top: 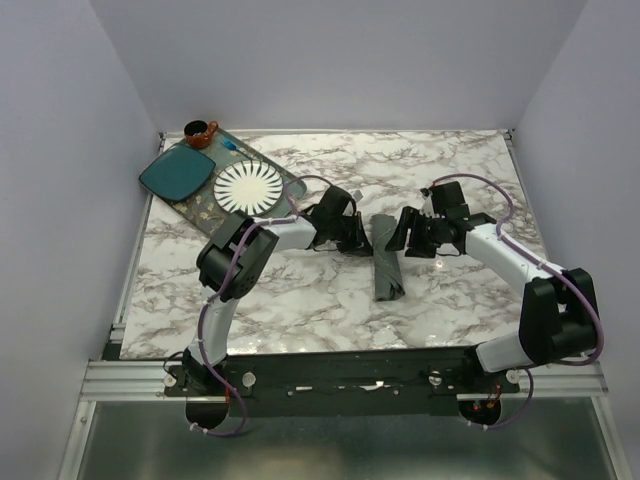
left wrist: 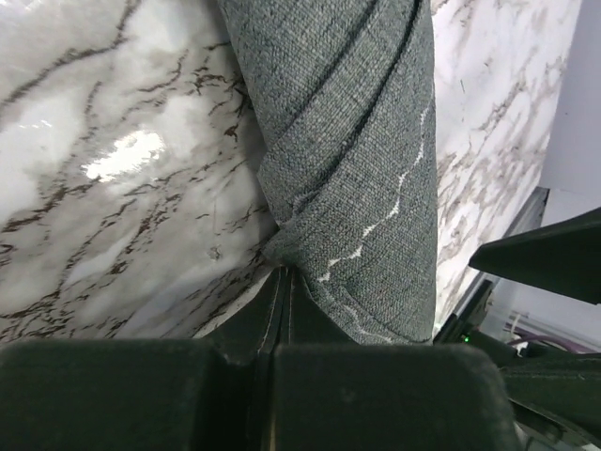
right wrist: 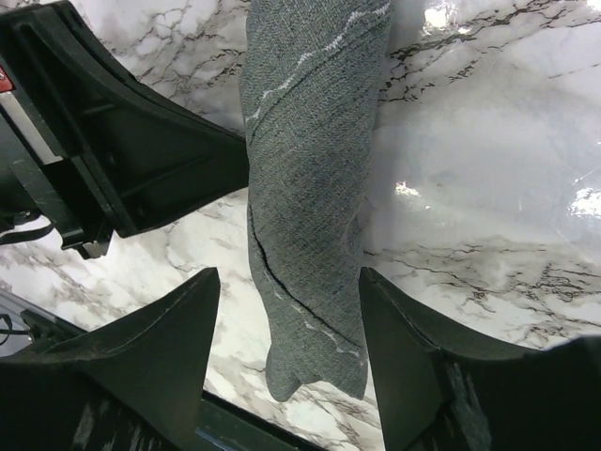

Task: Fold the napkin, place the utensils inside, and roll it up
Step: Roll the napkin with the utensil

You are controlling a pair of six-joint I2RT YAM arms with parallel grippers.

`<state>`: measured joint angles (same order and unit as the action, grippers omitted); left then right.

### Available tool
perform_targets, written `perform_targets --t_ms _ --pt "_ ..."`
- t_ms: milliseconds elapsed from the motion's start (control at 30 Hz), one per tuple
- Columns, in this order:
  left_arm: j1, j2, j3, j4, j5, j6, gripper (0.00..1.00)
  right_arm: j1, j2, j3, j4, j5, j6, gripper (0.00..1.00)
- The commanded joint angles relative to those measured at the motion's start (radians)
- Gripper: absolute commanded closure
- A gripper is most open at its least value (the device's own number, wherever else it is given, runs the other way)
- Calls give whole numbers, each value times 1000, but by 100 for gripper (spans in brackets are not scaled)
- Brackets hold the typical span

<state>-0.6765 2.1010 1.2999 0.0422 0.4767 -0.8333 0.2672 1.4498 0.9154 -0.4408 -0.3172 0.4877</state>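
The napkin (top: 387, 270) lies rolled into a long, narrow dark grey bundle in the middle of the marble table. It also shows in the left wrist view (left wrist: 357, 141) and the right wrist view (right wrist: 310, 188). No utensils are in view. My left gripper (top: 360, 240) is shut, and its tips (left wrist: 284, 272) press against the left side of the roll near its middle. My right gripper (top: 398, 238) is open. Its fingers stand apart above the right side of the roll's middle without touching it.
A dark tray (top: 190, 205) at the back left holds a teal square plate (top: 177, 172), a white ribbed plate (top: 246, 186) and a brown cup (top: 199, 133). The two grippers are close together over the roll. The left gripper's body (right wrist: 122, 141) shows in the right wrist view.
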Motion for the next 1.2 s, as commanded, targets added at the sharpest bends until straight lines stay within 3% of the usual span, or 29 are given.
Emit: perform_targets --t_ms 0,167,300,667,1000,1167 --pt "-11 7 -44 78 63 -50 100 -3 4 13 19 -23 -21 30" --pt "-9 -1 -65 114 95 -93 100 3 3 11 14 -4 -54 21" --pt "0 -27 -76 87 62 -69 100 6 0 22 -13 18 -69 19" --pt "38 -150 -204 64 30 -43 87 40 -48 40 -93 115 -100 13" --pt "51 -367 -332 107 114 -15 79 55 -158 -26 -102 107 -58 10" --pt "49 -536 -353 105 200 72 70 55 -342 -93 -121 34 -35 11"
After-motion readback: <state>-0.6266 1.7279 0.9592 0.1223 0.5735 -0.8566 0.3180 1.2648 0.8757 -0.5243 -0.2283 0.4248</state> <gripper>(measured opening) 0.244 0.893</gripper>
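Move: The rolled napkin lies lengthwise fore and aft. Its middle is about 4 cm to the left hand's right, 2 cm back and 1 cm lower; from the right hand it is some 4 cm left, 1 cm ahead and 6 cm below. The white plate stands roughly 28 cm left of the left hand and 15 cm farther out, a little lower; the tray under it centres some 31 cm left, also 15 cm out. The closed left fingertips, already at the napkin roll's left edge, first draw back along it about 1.5 cm, then come free, moving left and up, still drawing back, to end some 5 cm left, 5 cm back and 6 cm higher, the fingers parting slightly. Above the roll, the right fingers open wider and that hand then eases up and back about 2.5 cm. ##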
